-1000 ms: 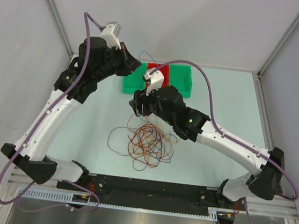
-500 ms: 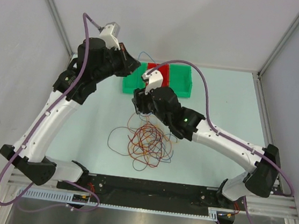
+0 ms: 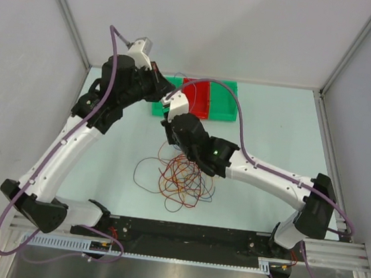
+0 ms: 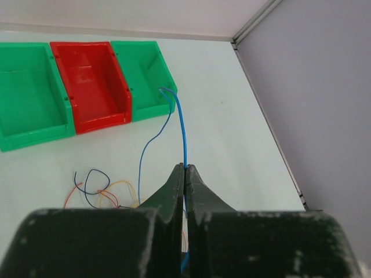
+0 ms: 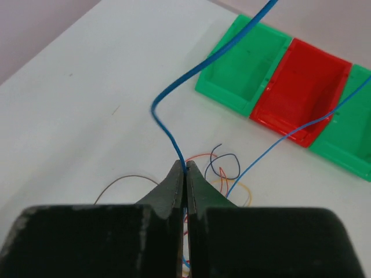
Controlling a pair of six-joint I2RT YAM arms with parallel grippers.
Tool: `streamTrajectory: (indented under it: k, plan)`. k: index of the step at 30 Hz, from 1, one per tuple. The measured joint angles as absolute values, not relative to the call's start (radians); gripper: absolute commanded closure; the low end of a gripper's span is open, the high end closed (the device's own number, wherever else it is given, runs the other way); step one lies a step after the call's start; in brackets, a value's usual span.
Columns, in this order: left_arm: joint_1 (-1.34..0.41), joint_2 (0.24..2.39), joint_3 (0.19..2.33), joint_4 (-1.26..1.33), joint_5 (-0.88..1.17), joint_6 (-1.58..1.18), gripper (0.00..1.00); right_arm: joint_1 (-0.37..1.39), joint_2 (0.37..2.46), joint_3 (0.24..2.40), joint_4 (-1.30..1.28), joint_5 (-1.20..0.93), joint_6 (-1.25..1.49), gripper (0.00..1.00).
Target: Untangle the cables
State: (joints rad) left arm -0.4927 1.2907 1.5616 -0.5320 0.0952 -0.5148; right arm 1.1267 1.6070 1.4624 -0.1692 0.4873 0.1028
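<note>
The cables (image 3: 179,178) lie in a loose tangle of red, orange, yellow, brown and blue loops on the pale table. One blue cable (image 4: 184,130) rises out of it, and both grippers hold this strand. My left gripper (image 4: 185,167) is shut on it, high above the table near the bins. My right gripper (image 5: 185,168) is shut on the same blue cable (image 5: 167,123), lower down and just above the far edge of the tangle (image 5: 229,168). In the top view the left gripper (image 3: 164,91) sits beside the right wrist, and the right gripper (image 3: 167,134) is partly hidden under its arm.
A red bin (image 3: 197,104) stands between two green bins (image 3: 224,103) at the table's far side, the left one mostly hidden by my arms. The same bins show in the left wrist view (image 4: 93,113). Grey walls close in the table on three sides.
My right gripper has shut on the blue cable after standing open. The right arm has turned a little, its gripper staying almost in place. The left arm has come down slightly.
</note>
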Motion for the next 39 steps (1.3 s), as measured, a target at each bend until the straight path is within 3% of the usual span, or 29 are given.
streamTrajectory:
  k: [8,17,18,19,21,22,24,25,27,28,29,39]
  plan:
    - [-0.476,1.287,1.343,-0.439,0.129,-0.531,0.94,1.242,1.597,1.499,-0.132,0.621,-0.028,1.0]
    - [-0.47,1.308,1.183,-0.371,0.191,-0.566,0.9,1.247,1.552,1.496,-0.081,0.705,-0.144,1.0]
    - [-0.47,1.306,1.171,-0.371,0.194,-0.566,0.87,1.247,1.546,1.495,-0.062,0.717,-0.157,1.0]
    - [-0.47,1.305,1.157,-0.371,0.196,-0.565,0.75,1.247,1.538,1.493,-0.033,0.73,-0.172,1.0]
    - [-0.47,1.304,1.129,-0.375,0.203,-0.556,0.64,1.244,1.524,1.493,0.019,0.754,-0.199,1.0]
    - [-0.47,1.304,1.118,-0.385,0.208,-0.551,0.53,1.244,1.517,1.494,0.041,0.764,-0.209,1.0]
    - [-0.47,1.304,1.112,-0.408,0.215,-0.538,0.4,1.244,1.509,1.494,0.073,0.781,-0.224,1.0]
    - [-0.47,1.299,1.112,-0.418,0.215,-0.534,0.27,1.243,1.509,1.494,0.089,0.788,-0.23,1.0]
    - [-0.47,1.279,1.112,-0.438,0.208,-0.524,0.09,1.239,1.509,1.493,0.096,0.792,-0.238,1.0]
    - [-0.47,1.261,1.111,-0.45,0.204,-0.513,0.04,1.238,1.509,1.493,0.096,0.794,-0.239,1.0]
    - [-0.47,1.226,1.106,-0.464,0.183,-0.507,0.0,1.234,1.509,1.493,0.097,0.793,-0.239,1.0]
    - [-0.47,0.792,0.92,-0.585,0.034,-0.477,0.0,1.14,1.507,1.493,0.12,0.757,-0.238,1.0]
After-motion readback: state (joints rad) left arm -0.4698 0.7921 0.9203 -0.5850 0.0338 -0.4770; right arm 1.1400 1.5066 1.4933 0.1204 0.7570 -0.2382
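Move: Both hands already pinch the blue cable high over the table, the left hand the higher. From the left hand the cable heap lies some 12 cm back, 5 cm right and 38 cm below; the red bin is about 27 cm ahead and 4 cm right, the left green bin 27 cm ahead and 9 cm left, both some 36 cm down. From the right hand the heap is roughly 7 cm back, 6 cm right and 28 cm below, the red bin 32 cm ahead, 4 cm right and 26 cm below. Down goes the left hand by about 17 cm, tipping its fingers downward; there it opens wide, lets go of the blue cable, then draws back and left with a slight rise. The right hand keeps its pinch, edges back a little, then climbs about 12 cm away from the heap, drifting right and forward again while its fingers tilt up some 20 degrees. ##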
